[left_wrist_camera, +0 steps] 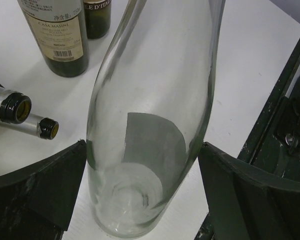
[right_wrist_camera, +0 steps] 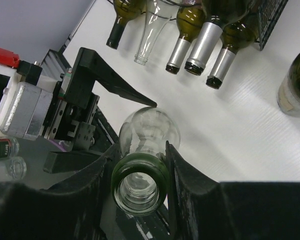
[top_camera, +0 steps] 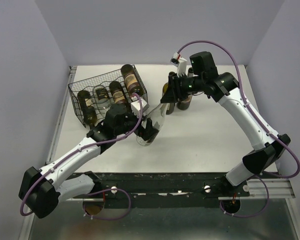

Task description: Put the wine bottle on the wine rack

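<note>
The wine bottle (top_camera: 148, 136) is clear glass and is held tilted above the white table just right of the wine rack (top_camera: 76, 91). My right gripper (top_camera: 171, 95) is shut on its neck, just under the green-tinted mouth (right_wrist_camera: 138, 186). My left gripper (top_camera: 149, 129) is open, and its dark fingers (left_wrist_camera: 40, 185) flank the bottle's lower body (left_wrist_camera: 150, 100) close to the glass. In the right wrist view the right gripper (right_wrist_camera: 140, 150) pinches the neck, and the left gripper's fingers (right_wrist_camera: 115, 85) reach around the base. The black wire rack holds several lying bottles.
Necks of the racked bottles (right_wrist_camera: 197, 47) stick out towards the middle of the table, and two show in the left wrist view (left_wrist_camera: 15, 107). Two dark bottles (top_camera: 185, 102) stand upright behind the right gripper, one with a white label (left_wrist_camera: 60, 40). The black table edge (left_wrist_camera: 275, 125) lies close by.
</note>
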Robot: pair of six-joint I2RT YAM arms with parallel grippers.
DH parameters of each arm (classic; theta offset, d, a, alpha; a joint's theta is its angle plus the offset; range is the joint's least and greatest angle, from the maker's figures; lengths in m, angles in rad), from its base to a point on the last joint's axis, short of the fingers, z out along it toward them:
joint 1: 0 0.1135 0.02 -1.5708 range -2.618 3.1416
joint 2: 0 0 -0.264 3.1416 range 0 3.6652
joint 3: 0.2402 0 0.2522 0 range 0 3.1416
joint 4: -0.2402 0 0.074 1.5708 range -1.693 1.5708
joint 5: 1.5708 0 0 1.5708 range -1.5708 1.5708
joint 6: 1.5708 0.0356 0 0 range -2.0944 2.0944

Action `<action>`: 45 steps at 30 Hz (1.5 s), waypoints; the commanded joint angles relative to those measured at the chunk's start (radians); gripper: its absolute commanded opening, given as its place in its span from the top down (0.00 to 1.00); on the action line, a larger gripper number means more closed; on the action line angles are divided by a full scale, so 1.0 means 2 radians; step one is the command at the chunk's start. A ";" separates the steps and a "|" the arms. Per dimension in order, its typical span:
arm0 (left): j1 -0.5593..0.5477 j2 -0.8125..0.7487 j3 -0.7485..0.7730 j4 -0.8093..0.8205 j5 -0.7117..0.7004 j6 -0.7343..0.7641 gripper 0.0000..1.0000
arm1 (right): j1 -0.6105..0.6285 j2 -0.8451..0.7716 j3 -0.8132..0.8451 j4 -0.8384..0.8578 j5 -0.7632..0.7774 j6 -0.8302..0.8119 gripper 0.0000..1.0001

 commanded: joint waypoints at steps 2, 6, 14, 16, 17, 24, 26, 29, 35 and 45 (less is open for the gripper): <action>-0.004 0.019 0.010 0.019 0.009 0.026 0.01 | 0.004 -0.056 -0.012 0.102 -0.175 0.015 0.99; -0.004 0.023 0.013 0.043 0.005 0.034 0.01 | 0.004 -0.070 -0.020 0.106 -0.211 -0.008 0.99; -0.005 0.012 -0.023 0.151 0.004 0.069 0.01 | 0.005 -0.078 -0.030 0.099 -0.254 -0.037 0.99; -0.006 0.009 -0.033 0.186 0.013 0.080 0.01 | 0.005 -0.079 -0.036 0.105 -0.256 -0.034 0.99; -0.006 0.011 -0.033 0.194 0.017 0.083 0.01 | 0.005 -0.080 -0.039 0.109 -0.256 -0.033 0.99; -0.007 0.033 -0.026 0.217 0.050 0.110 0.01 | 0.009 -0.092 -0.062 0.147 -0.280 -0.020 0.99; -0.007 0.037 -0.025 0.220 0.048 0.108 0.01 | 0.010 -0.094 -0.066 0.150 -0.285 -0.019 0.99; -0.007 0.042 -0.020 0.215 0.046 0.105 0.01 | 0.011 -0.099 -0.068 0.147 -0.282 -0.021 0.99; -0.007 0.046 -0.015 0.196 0.039 0.093 0.31 | 0.010 -0.111 -0.070 0.138 -0.271 -0.034 0.99; -0.008 0.042 0.016 0.133 -0.013 0.164 1.00 | 0.011 -0.116 -0.065 0.104 -0.219 -0.043 0.77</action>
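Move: The clear wine bottle hangs aslant from my right hand. Its middle is about 9 cm below that hand, some 5 cm to its left and 4 cm back. My open left hand already straddles the body, with the middle about 2 cm to its right, 1 cm ahead and 3 cm up. From my left hand the rack lies roughly 25 cm ahead, 22 cm left and 12 cm lower; a standing dark bottle is about 17 cm ahead, 11 cm right and 8 cm lower. I slide my left hand right and up, about 4 cm each way, bringing the clear bottle's body deeper between its fingers. The wrist tips up some 20 degrees and turns clockwise, then the fingers close the last little bit to pinch the glass. My right hand keeps the neck, rising about 5 cm while coming back and a little left towards my left hand, and turning counter-clockwise. ##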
